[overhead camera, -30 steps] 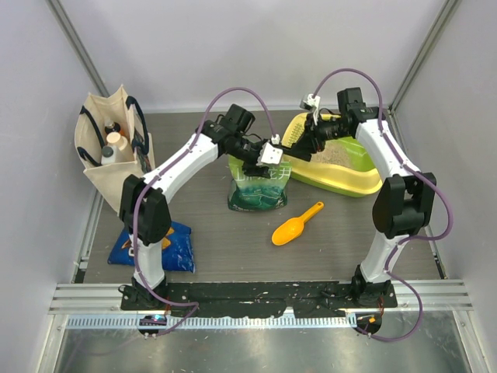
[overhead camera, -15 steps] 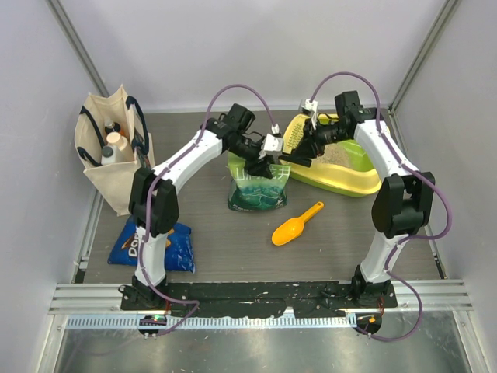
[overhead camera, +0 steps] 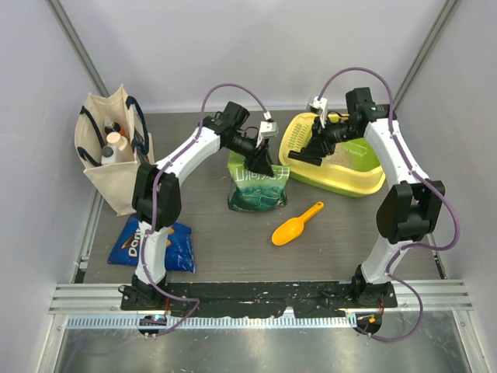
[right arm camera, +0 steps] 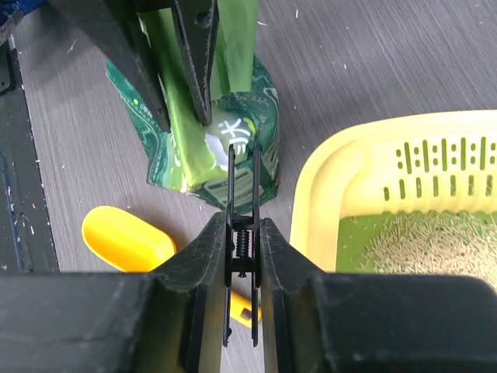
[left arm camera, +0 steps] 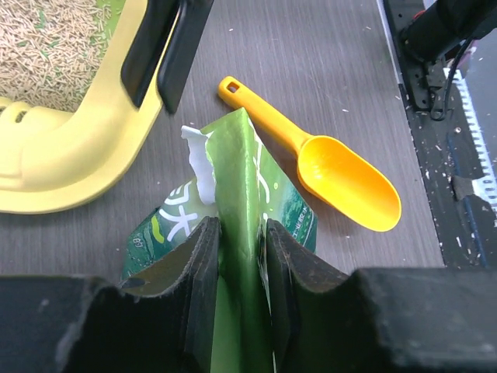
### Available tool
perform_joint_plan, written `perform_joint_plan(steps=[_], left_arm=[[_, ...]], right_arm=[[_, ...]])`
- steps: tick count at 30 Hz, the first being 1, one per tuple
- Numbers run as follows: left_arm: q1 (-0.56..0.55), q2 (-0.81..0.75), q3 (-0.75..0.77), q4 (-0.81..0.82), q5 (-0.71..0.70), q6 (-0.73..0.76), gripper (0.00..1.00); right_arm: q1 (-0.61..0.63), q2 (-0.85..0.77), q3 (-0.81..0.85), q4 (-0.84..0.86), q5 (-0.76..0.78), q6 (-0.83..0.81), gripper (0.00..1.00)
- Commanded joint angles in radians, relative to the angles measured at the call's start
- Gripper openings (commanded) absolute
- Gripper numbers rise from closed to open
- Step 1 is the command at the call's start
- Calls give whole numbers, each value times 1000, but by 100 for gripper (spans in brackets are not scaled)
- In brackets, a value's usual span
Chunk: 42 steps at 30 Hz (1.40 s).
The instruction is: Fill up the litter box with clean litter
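Observation:
The litter box (overhead camera: 345, 185) stands at the back right, yellow-rimmed with a green basin; clean litter (left arm camera: 46, 47) lies in it, also seen in the right wrist view (right arm camera: 435, 241). A green pouch (overhead camera: 260, 190) stands upright left of the box. My left gripper (left arm camera: 237, 225) is closing on the pouch's folded top edge (left arm camera: 241, 163), one pad on each side. Just right of the pouch top, over the box's near-left corner, my right gripper (right arm camera: 243, 221) is shut on a thin black spring clip (right arm camera: 243, 194). In the top view the two grippers (overhead camera: 260, 165) (overhead camera: 303, 155) are close together.
An orange scoop (overhead camera: 297, 224) lies on the table in front of the pouch and box. A canvas tote (overhead camera: 112, 151) with bottles stands at the back left. A blue chip bag (overhead camera: 155, 245) lies by the left arm's base. Walls and frame posts enclose the table.
The left gripper turned in place over the pouch top and narrowed onto it. The right arm drew slightly right and up, the clip still in it.

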Motion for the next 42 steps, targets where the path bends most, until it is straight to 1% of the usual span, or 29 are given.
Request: perform_joint_plan(steps=[1,2,4,5,8,13,18,25,32,42], left_arm=[[3,33,18,-8,75,-60,30],[3,27,16,1,75,-55,28],[3,21,9,9,69,-40,23],[3,21,10,9,69,-34,15],[2,24,12,-4,66,-22,5],[-3,14,6,-8,55,-3,6],[-5,14,12,-16,52,6,3],[-5,13,15,-24,46,15,2],[-5,16,19,-24,42,15,2],[-5,17,19,-17,38,7,1]], right_arm=[[-12,-65,80,-205,-3,-201,2],[-12,-72,74,-249,0,-238,2],[-10,-82,60,-277,15,-308,2],[-10,-82,55,-320,20,-340,2],[-5,-85,54,-330,36,-385,2],[13,-86,60,-277,52,-368,2],[33,-86,38,-210,76,-329,2],[54,-91,11,-121,84,-276,2],[84,-68,8,-145,89,-310,2],[131,-42,9,-138,86,-308,2]])
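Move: The left hand's fingers already straddle the bag's top fold, which lies right at them. The right hand holds the clip squeezed open; the bag's free top corner is about 7 cm to its left, 4 cm back and 3 cm lower. From the right hand the litter box's middle lies roughly 11 cm ahead, 4 cm to the right and 17 cm below; the scoop is some 13 cm back, 8 cm left and 18 cm below. Back about 4 cm and slightly right goes the right hand first, then it swings round and eases some 3 cm left, having turned about 15 degrees, mostly counter-clockwise, bringing the open clip's jaws over the bag's free top corner; its fingers keep the clip squeezed. The left hand stays in place and shuts its fingers, pinching the top fold. ##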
